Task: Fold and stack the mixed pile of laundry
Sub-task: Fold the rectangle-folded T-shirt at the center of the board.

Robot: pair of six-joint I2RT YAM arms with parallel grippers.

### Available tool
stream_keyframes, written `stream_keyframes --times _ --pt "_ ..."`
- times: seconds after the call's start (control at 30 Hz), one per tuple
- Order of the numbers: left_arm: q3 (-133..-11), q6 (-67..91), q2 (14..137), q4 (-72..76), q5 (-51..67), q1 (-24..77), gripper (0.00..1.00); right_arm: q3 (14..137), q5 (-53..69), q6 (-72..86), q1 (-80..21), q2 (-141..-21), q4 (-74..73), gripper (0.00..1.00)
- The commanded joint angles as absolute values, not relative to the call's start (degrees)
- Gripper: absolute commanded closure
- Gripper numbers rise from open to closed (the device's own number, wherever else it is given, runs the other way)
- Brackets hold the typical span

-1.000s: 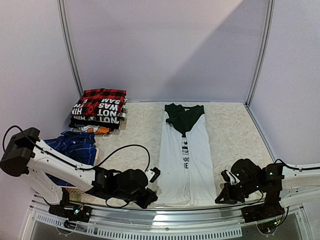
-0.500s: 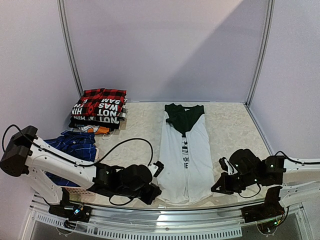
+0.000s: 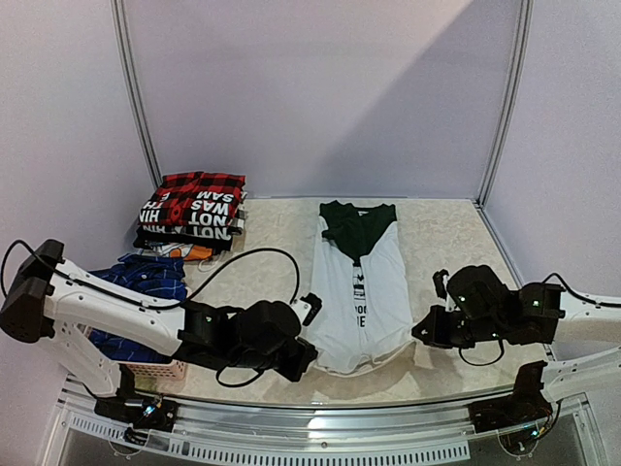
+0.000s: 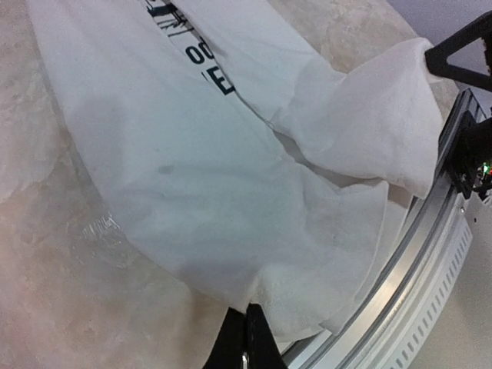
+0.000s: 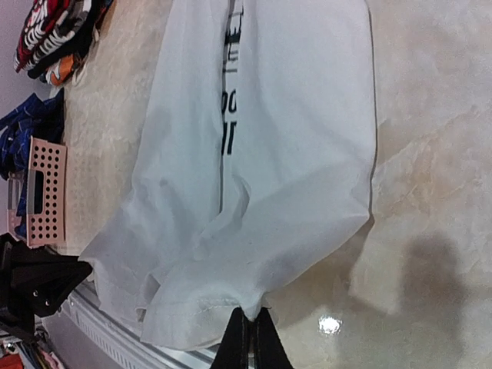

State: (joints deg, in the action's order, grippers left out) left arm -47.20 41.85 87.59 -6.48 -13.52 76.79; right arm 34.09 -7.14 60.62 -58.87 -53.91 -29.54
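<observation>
A white T-shirt [image 3: 361, 291] with black print and a dark collar part lies lengthwise on the table, sides folded in. My left gripper [image 3: 309, 351] is shut on its near left hem corner, pinching the white cloth [image 4: 231, 231] between the fingertips [image 4: 247, 309]. My right gripper [image 3: 420, 335] is shut on the near right hem corner [image 5: 254, 296], and the hem hangs lifted off the table between the two. A folded stack [image 3: 194, 212] topped by the red-and-black plaid shirt sits at the back left. Blue plaid cloth [image 3: 146, 280] lies in the basket.
The pink lattice basket [image 3: 147, 371] stands at the near left, also seen in the right wrist view as the basket [image 5: 42, 192]. A metal rail [image 3: 310, 413] runs along the near table edge. Purple walls close the back and sides.
Both grippers have moved away from the near edge toward the back, carrying the T-shirt's hem up and over the table. Both stay shut on it.
</observation>
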Motion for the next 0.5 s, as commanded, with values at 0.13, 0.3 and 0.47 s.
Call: stream_keyframes --times 0.13,0.3,0.47 --pt "-51.69 36.48 85.05 -10.32 -15.65 71.90 1.00 43.19 -19.67 56.41 -59.16 -58.76 -34.77 1.00" --pt "-56.16 33.67 85.42 -13.86 -16.00 68.81 1.00 47.59 -24.77 54.67 -59.14 -62.30 -36.63 1.00" --pt "-60.13 31.31 85.94 -16.05 -15.29 65.98 1.00 50.25 -29.43 53.67 -58.79 -64.00 -36.98 1.00"
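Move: Both hands already hold the lifted white hem by its corners, the left about 7 cm and the right about 9 cm above the board. The green collar end lies some 38 cm ahead and 10 cm right of the left hand, and 35 cm ahead and 11 cm left of the right. The lettering is about 13 cm ahead and 10 cm right of the left hand; the pink basket is 8 cm ahead and 35 cm left of it. Carrying the hem up and away from the base towards the green collar end, both shut grippers keep their pinch on its corners. The left goes about 7 cm forward and rises about as much, slowly quickening; the right makes some 5 cm each way, its fingertips swinging forward by roughly 15 degrees, the left's rather less. ##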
